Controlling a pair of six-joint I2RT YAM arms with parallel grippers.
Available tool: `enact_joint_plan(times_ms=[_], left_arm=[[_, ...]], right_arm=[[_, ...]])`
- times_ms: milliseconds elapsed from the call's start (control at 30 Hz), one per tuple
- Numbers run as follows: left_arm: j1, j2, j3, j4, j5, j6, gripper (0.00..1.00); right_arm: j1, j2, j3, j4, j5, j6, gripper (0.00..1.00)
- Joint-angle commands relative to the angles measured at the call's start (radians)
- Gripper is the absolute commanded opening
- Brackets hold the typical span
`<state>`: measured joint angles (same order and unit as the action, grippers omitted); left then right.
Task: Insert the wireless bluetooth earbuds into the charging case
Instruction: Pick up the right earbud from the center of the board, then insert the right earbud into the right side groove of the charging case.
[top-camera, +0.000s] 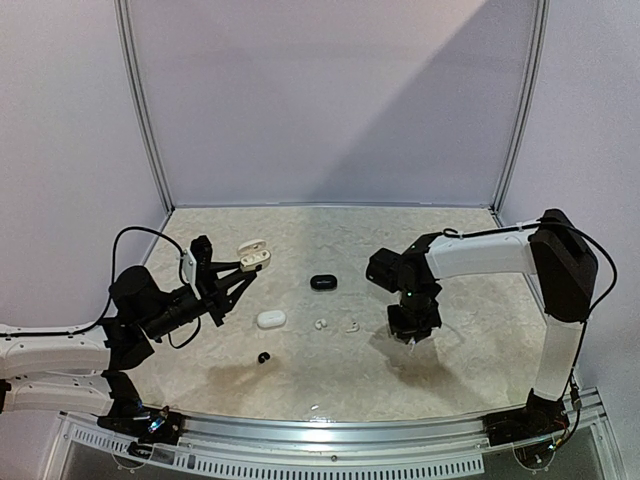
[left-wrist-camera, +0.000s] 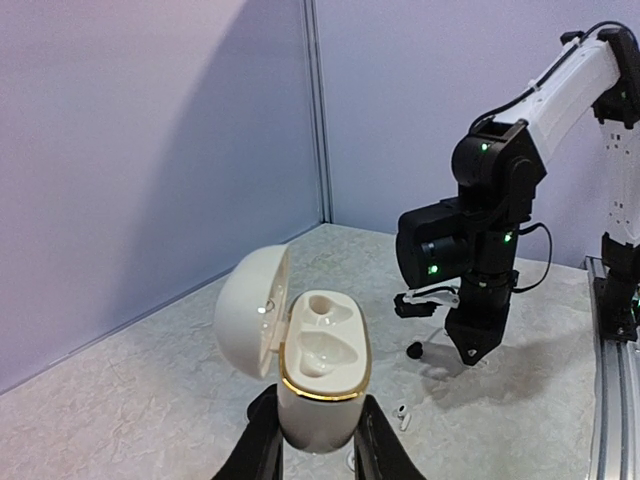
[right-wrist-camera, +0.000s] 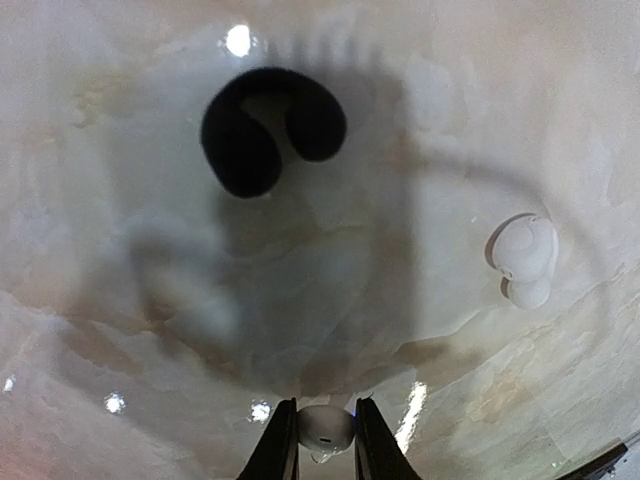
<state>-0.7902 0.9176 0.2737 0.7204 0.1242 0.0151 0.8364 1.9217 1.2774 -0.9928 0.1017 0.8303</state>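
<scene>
My left gripper (top-camera: 238, 270) (left-wrist-camera: 316, 402) is shut on a white charging case (left-wrist-camera: 322, 372) with a gold rim and holds it up above the table's left side. The case's lid (left-wrist-camera: 250, 310) stands open and both sockets are empty. Low over the table on the right, my right gripper (top-camera: 411, 336) (right-wrist-camera: 326, 402) has its fingers pressed on both sides of a white earbud (right-wrist-camera: 325, 428). A black earbud (right-wrist-camera: 270, 125) and another white earbud (right-wrist-camera: 522, 258) lie on the table beyond it.
On the table's middle lie a black case (top-camera: 323, 282), a closed white case (top-camera: 271, 318), two white earbuds (top-camera: 321, 323) (top-camera: 351, 324) and a black earbud (top-camera: 264, 358). A metal frame (top-camera: 150, 130) and walls close in the back and sides.
</scene>
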Motion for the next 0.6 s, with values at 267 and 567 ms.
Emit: enact_joint_plan(times_ms=[267,567], left_arm=[[-0.018,0.009,0.019,0.056,-0.017,0.062,0.0],[-0.02,0.014,0.058,0.075,-0.108,0.042,0.0]], right_arm=[[0.102,-0.082,0.561,-0.014,0.267,-0.348,0.03],[0.351,-0.16,0.584,0.611,0.306,-0.703,0.0]])
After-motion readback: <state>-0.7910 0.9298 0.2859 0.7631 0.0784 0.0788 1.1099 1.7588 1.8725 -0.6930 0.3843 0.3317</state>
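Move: The white earbud is already pinched in my right fingers, just over the board. The open white case it goes to is held up by my left hand, roughly 29 cm to my right hand's left, about level with it fore and aft, and some 25 cm higher. On the board, the closed white case lies about 8 cm ahead and 29 cm left of my right hand, the black earbuds 9 cm ahead and 2 cm left. For my left hand, the open case sits right at the fingertips, about 2 cm above. Keeping my pinch on the earbud, I sweep my right hand up off the board by some 31 cm and about 19 cm left towards the open case, bowing forward first and then drawing partly back. On the way my wrist swings the fingers from straight down to forward-left, still slanting down. My left hand keeps its hold on the case and only starts to rise, about 1 cm. ##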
